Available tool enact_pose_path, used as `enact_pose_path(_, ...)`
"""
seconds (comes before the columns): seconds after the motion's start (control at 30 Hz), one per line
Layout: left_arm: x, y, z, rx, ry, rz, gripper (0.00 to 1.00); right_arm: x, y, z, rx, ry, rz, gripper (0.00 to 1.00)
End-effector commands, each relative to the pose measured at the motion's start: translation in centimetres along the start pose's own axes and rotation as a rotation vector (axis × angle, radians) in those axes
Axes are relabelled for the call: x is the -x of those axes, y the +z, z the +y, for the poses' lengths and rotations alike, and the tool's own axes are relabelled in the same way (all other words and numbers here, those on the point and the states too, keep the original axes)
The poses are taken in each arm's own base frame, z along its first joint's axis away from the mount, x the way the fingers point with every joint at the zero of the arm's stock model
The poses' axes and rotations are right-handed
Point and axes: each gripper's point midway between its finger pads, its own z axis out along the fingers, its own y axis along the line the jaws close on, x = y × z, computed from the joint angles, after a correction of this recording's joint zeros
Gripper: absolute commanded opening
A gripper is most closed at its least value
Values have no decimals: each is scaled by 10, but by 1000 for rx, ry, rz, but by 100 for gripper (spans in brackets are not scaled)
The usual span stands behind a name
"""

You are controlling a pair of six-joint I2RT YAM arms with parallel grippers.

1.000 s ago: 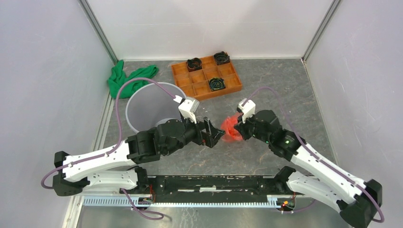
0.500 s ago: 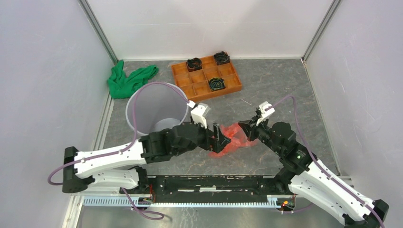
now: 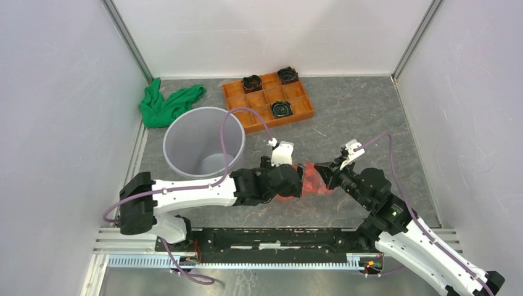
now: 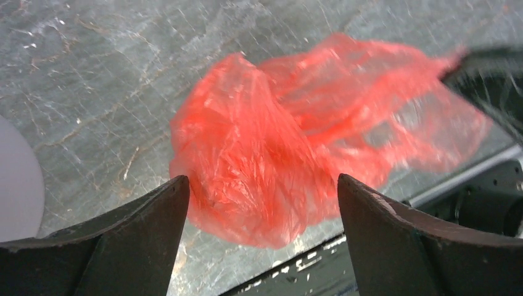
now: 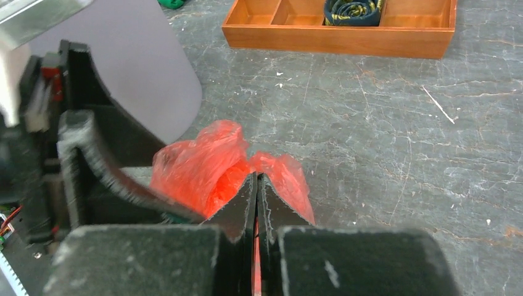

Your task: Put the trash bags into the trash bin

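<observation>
The red-orange trash bag hangs crumpled low over the grey table between my two grippers. My right gripper is shut on its right end, and red film shows in the slit between the closed fingers. From the left, my left gripper stands wide open at the bag's other end. In the left wrist view the bag bulges just beyond the open left gripper without being pinched. The trash bin, light grey and round, stands open-topped to the left of both grippers; its wall rises behind the bag.
An orange compartment tray with dark coiled items lies behind the grippers, its front wall visible from the right wrist. A green cloth lies at the back left by the wall. The black base rail runs along the near edge.
My left arm has come down, lowering its open gripper toward the bag. My right gripper has barely moved, still shut on the bag.
</observation>
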Motion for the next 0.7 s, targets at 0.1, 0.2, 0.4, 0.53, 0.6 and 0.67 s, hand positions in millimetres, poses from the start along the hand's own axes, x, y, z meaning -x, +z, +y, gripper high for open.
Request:
enact_pose_path(0.1,49,17,23,142,-6,-106,66,48,-23,-10,-81,-26,-109,1)
enact_pose_path(0.2,82,-2,17,108,47,-186,47,68,-39,-39,-267,-20,-135,1)
enact_pose_path(0.4,120,-32,2,-24,89,-273,18,66,-37,-34,-230,-29,-136,1)
enact_pose_path(0.53,115,-40,5,-77,74,-304,13,26,-30,-36,-220,-28,-15,1)
enact_pose_path(0.6,108,-40,7,-112,63,-321,11,-7,-21,-25,-146,26,54,1)
enact_pose_path(0.67,99,-38,4,-171,53,-329,6,-37,-15,-11,-51,57,125,7)
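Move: The red trash bag hangs from the right hand's shut fingertips, its body about 8 cm to that hand's left, 1 cm back and 7 cm below. From the open left hand, the bag's middle is some 3 cm ahead, 3 cm right and 4 cm lower. The trash bin's middle stands roughly 27 cm to the left hand's left and 5 cm ahead; the wooden tray is about 30 cm ahead and 7 cm left, 8 cm lower. The red bag is taken by the left hand: it pushes level about 5 cm forward into the bag while closing from wide open, pinches the plastic, then lifts about 10 cm, fingers tilting up. The right hand keeps its pinch on the tail, swings right and up about 5 cm, turning slightly clockwise, then sinks again. ##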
